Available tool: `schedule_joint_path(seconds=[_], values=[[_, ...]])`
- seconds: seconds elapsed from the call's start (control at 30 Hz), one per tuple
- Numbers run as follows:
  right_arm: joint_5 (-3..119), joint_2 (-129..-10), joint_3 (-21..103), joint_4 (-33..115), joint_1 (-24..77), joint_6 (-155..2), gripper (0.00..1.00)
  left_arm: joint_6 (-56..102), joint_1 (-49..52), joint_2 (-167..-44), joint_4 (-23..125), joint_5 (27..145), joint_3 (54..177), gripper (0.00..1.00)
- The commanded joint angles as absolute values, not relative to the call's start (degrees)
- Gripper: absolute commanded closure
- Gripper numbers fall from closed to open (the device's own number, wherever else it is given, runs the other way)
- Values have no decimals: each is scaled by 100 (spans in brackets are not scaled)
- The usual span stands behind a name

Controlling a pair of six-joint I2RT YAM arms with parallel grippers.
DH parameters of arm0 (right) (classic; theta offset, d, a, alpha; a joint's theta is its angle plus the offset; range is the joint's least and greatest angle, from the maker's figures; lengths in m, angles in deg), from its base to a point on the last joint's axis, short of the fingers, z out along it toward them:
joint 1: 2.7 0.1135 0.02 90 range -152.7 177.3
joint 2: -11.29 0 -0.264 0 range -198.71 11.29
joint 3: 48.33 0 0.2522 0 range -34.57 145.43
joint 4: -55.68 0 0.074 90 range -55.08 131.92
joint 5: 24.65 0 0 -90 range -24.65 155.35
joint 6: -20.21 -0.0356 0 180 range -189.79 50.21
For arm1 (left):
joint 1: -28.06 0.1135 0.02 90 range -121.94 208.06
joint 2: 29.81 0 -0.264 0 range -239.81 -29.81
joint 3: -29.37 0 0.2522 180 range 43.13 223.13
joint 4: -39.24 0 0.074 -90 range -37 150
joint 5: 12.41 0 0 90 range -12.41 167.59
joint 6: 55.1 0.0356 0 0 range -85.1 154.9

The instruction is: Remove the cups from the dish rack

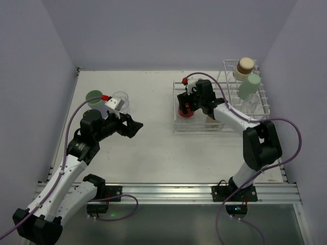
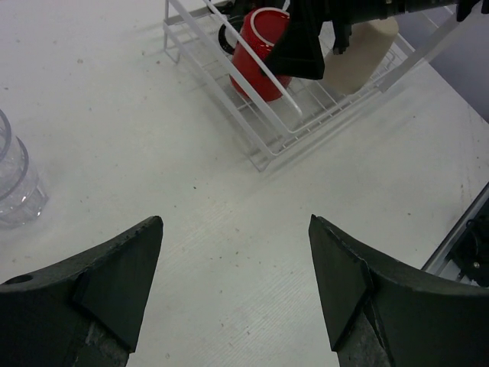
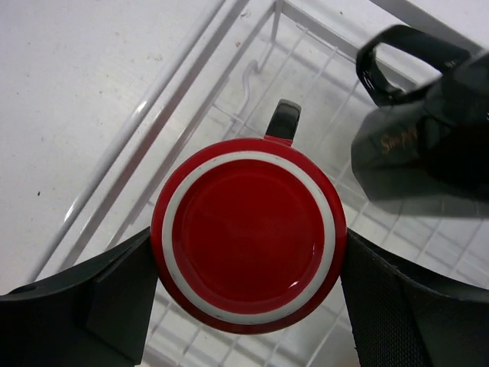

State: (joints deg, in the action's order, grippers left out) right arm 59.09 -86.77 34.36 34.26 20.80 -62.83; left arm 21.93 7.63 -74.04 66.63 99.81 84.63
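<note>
An upside-down red mug (image 3: 248, 233) stands in the low basket of the white dish rack (image 1: 176, 128), at its left end. My right gripper (image 3: 248, 248) reaches down over the mug (image 1: 185, 110), with one finger pressed on each side of it. A black mug (image 3: 428, 138) lies just beside it in the basket. In the rack's tall part sit a tan-brown cup (image 1: 245, 65) and a pale green cup (image 1: 249, 87). My left gripper (image 1: 135, 127) hovers open and empty over the bare table, left of the rack (image 2: 267, 145).
A tumbler with a green inside (image 1: 95, 98) and a clear glass (image 1: 121, 102) stand on the table at the far left, behind my left arm. The glass (image 2: 15, 180) shows at the left wrist view's edge. A beige cup (image 2: 359, 53) lies in the basket.
</note>
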Motion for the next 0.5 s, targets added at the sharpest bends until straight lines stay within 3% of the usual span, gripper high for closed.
schedule_joint_path(seconds=[0.0,0.3,0.47], values=[[6384,-7670,3154,4157,2103,-6715,45,2040,758,-7472,6346,10360,8479,19],[6561,-6325,2441,4869,2173,-7550,50,1171,749,-7621,5530,11203,8339,22],[6405,-5631,2178,5088,2366,-8392,51,47,495,-7762,3879,11600,7909,23]])
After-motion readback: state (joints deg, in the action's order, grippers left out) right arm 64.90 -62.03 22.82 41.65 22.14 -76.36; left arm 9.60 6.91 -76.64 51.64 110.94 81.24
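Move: The right hand already pinches the red cup, at its fingers, in the rack; the open left gripper waits roughly 18 cm back, 25 cm left and 12 cm higher. From the right hand, the black mug stands about 9 cm ahead and 7 cm right, the beige cup some 4 cm back and 11 cm right, both near its height. From the left hand, the red cup is about 18 cm ahead, 25 cm right and 12 cm lower. Right hand lifts the pinched red cup about 12 cm out of the rack, drawing back; left hand slides right. ##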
